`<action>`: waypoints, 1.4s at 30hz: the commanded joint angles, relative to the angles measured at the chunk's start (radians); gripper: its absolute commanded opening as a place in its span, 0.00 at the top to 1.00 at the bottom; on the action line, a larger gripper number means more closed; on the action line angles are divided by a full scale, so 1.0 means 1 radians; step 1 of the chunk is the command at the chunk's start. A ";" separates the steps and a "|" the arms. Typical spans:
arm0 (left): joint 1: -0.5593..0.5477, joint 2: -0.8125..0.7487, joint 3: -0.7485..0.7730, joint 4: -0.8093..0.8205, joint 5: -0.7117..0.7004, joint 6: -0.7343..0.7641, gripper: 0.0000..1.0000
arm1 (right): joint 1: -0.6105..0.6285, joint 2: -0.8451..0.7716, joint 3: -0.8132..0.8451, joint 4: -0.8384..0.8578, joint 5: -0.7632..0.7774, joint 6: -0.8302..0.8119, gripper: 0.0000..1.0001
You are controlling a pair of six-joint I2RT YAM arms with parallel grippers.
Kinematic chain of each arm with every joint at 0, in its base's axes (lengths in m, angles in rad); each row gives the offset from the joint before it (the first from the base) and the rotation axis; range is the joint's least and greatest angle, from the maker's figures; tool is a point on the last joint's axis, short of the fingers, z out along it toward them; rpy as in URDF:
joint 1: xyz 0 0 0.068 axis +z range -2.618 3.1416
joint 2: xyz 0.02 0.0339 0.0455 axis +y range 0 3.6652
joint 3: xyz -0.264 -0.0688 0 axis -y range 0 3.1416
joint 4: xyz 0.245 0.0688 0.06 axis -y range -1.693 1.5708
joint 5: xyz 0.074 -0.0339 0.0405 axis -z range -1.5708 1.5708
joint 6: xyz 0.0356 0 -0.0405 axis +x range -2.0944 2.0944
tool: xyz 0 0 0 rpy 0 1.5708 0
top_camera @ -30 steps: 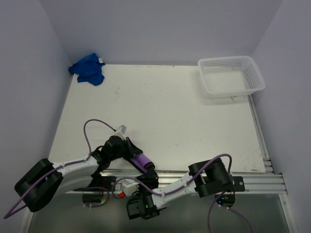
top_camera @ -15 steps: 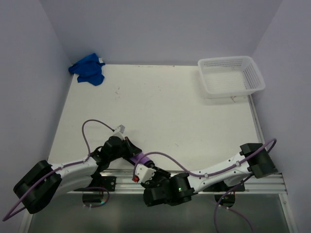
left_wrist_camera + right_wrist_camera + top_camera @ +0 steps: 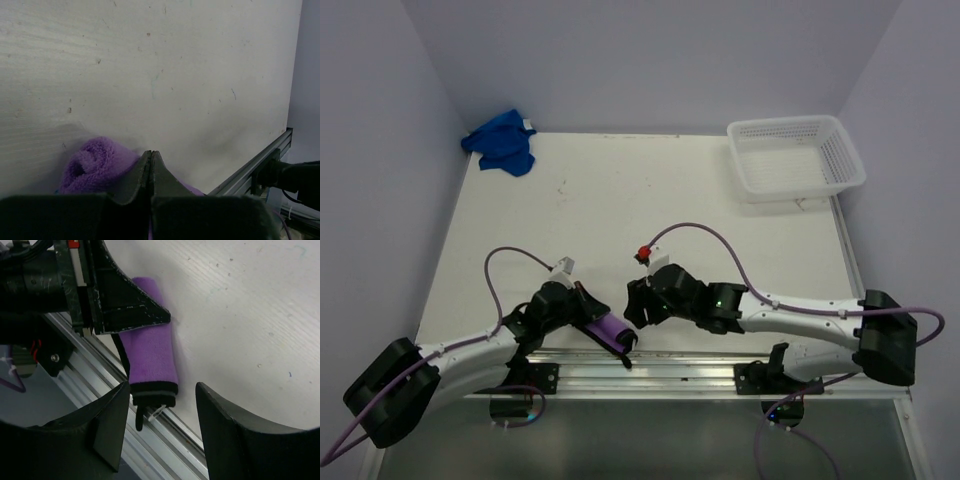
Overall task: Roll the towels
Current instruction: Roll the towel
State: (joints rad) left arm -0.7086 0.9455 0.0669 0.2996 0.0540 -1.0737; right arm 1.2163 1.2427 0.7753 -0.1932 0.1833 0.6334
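A purple towel (image 3: 609, 331), rolled into a tube with a black-edged end (image 3: 152, 392), lies by the table's near edge. My left gripper (image 3: 586, 306) is shut, its fingertips (image 3: 151, 154) pressing down on the roll (image 3: 94, 165); nothing shows between the fingers. My right gripper (image 3: 636, 309) hovers open over the roll's black end (image 3: 163, 386), fingers on either side and apart from it. The left gripper's dark fingers (image 3: 125, 302) cover the roll's far end. The blue towel (image 3: 502, 144) lies crumpled in the far left corner, away from both grippers.
A white mesh basket (image 3: 796, 157) stands at the far right corner. An aluminium rail (image 3: 720, 366) runs along the near edge, right beside the roll (image 3: 95, 371). Purple walls close in the left, back and right sides.
The right arm has swung up from below the near rail onto the table, reaching the roll's right side, with its jaws wider. The left gripper and the roll have stayed put.
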 commanded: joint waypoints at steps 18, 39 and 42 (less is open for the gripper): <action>-0.019 -0.017 -0.141 -0.040 -0.082 0.035 1.00 | -0.070 0.385 -0.014 0.291 -0.340 0.115 0.38; -0.020 -0.068 0.005 -0.123 -0.059 0.029 0.85 | 0.069 0.382 0.019 0.132 -0.052 0.061 0.83; -0.020 -0.077 0.076 -0.155 -0.060 0.032 0.77 | 0.107 0.374 0.039 0.087 0.030 0.060 0.85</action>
State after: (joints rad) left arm -0.7292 0.8749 0.0841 0.2169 0.0246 -1.0706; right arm 1.2812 1.6424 0.7952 0.0303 0.0879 0.7212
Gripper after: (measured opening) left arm 0.213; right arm 0.230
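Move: The near end of the rolled purple towel lies about 4 cm back and 4 cm to the left of the open right hand, some 10 cm below. The left fingertips, shut on the roll, are roughly 8 cm to the right hand's left and 2 cm ahead; the black strap hangs about 8 cm back and 2 cm left. From the left hand, that towel end is some 6 cm back and 5 cm right. Right hand sinks about 10 cm, drifting 5 left, and pinches the towel's end; left stays, then opens slightly. ##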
